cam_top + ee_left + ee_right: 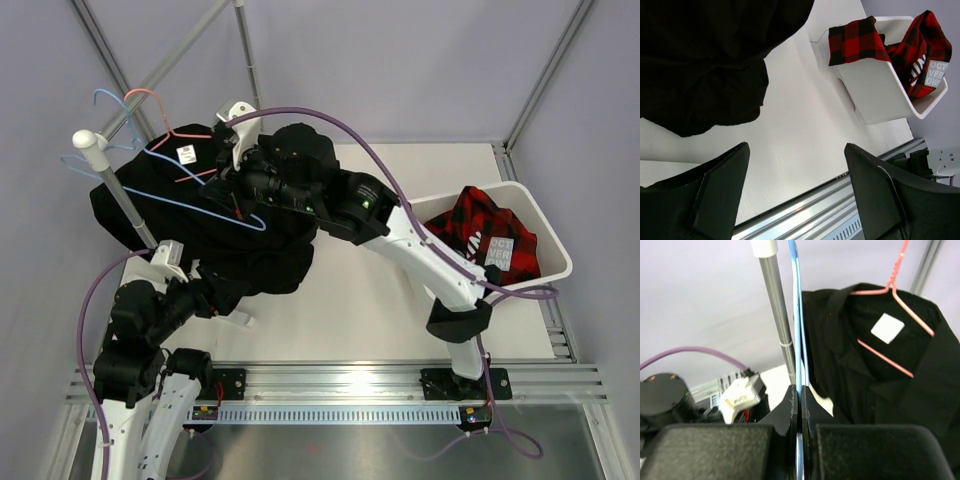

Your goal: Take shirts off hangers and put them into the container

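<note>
The plain black shirt [200, 245] hangs on the pink hanger [190, 135] at the left, its white neck label facing up. My right gripper [236, 196] is shut on the bare light blue hanger [180, 200]; the wrist view shows the blue wire [796, 315] pinched between the fingertips, beside the pink hanger [890, 295] and black shirt [880, 375]. My left gripper [228, 308] is open under the shirt's lower hem [705, 65], with nothing between its fingers [720, 190]. The red-and-black plaid shirt [482, 232] lies in the white container [556, 256] at the right, one part draped over its rim [855, 42].
A grey rack pole [115, 190] with a white cap carries both hangers and stands right next to the held wire [776, 310]. Slanted frame poles [170, 65] rise behind it. An aluminium rail [350, 380] runs along the near table edge.
</note>
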Robot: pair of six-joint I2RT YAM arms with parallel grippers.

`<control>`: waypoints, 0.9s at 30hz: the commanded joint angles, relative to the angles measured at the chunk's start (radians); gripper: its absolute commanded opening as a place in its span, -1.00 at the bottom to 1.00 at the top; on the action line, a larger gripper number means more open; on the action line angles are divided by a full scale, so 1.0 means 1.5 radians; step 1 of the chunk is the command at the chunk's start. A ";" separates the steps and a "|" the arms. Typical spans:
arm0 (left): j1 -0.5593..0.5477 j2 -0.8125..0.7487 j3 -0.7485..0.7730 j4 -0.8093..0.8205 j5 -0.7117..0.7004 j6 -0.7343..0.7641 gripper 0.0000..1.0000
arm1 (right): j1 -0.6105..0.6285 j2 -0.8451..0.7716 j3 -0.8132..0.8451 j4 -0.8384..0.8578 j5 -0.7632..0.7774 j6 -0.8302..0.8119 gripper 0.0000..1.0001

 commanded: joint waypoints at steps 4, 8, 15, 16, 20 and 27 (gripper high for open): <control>0.000 0.006 0.000 0.032 0.022 0.013 0.64 | -0.063 0.026 0.041 0.033 -0.102 0.041 -1.00; 0.001 0.010 -0.003 0.038 0.024 0.012 0.64 | -0.075 0.046 0.036 0.049 -0.140 0.053 -1.00; 0.001 0.010 -0.004 0.040 0.023 0.012 0.64 | -0.075 0.096 0.066 0.042 -0.201 0.058 -1.00; 0.001 0.010 -0.004 0.041 0.022 0.012 0.64 | -0.075 0.101 0.067 0.045 -0.206 0.063 -1.00; 0.001 0.012 -0.004 0.041 0.021 0.013 0.64 | -0.075 0.116 0.056 0.057 -0.239 0.092 -1.00; 0.000 0.026 -0.006 0.058 0.053 0.021 0.61 | -0.021 -0.025 -0.188 0.092 -0.012 0.050 0.99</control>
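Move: The right hand holds the emptied blue hanger by its right end. The free rail spot for the hook lies some 17 cm to its left, 9 cm ahead and 6 cm above. The rail's white end cap is about 21 cm left, 6 cm ahead; the pink hanger's hook roughly 13 cm left, 13 cm ahead. The black shirt's middle is about 8 cm left, 11 cm ahead and well below. From the left hand the rail spot is about 11 cm ahead, 13 cm left, 30 cm up. Still pinching the blue hanger, the right hand shifts about 4 cm forward over the near end of the rail, then sinks some 10 cm while easing left, rolling about 10 degrees so its far side dips. Late in the descent, still sinking, its fingers open wide and let go of the hanger's right end. ##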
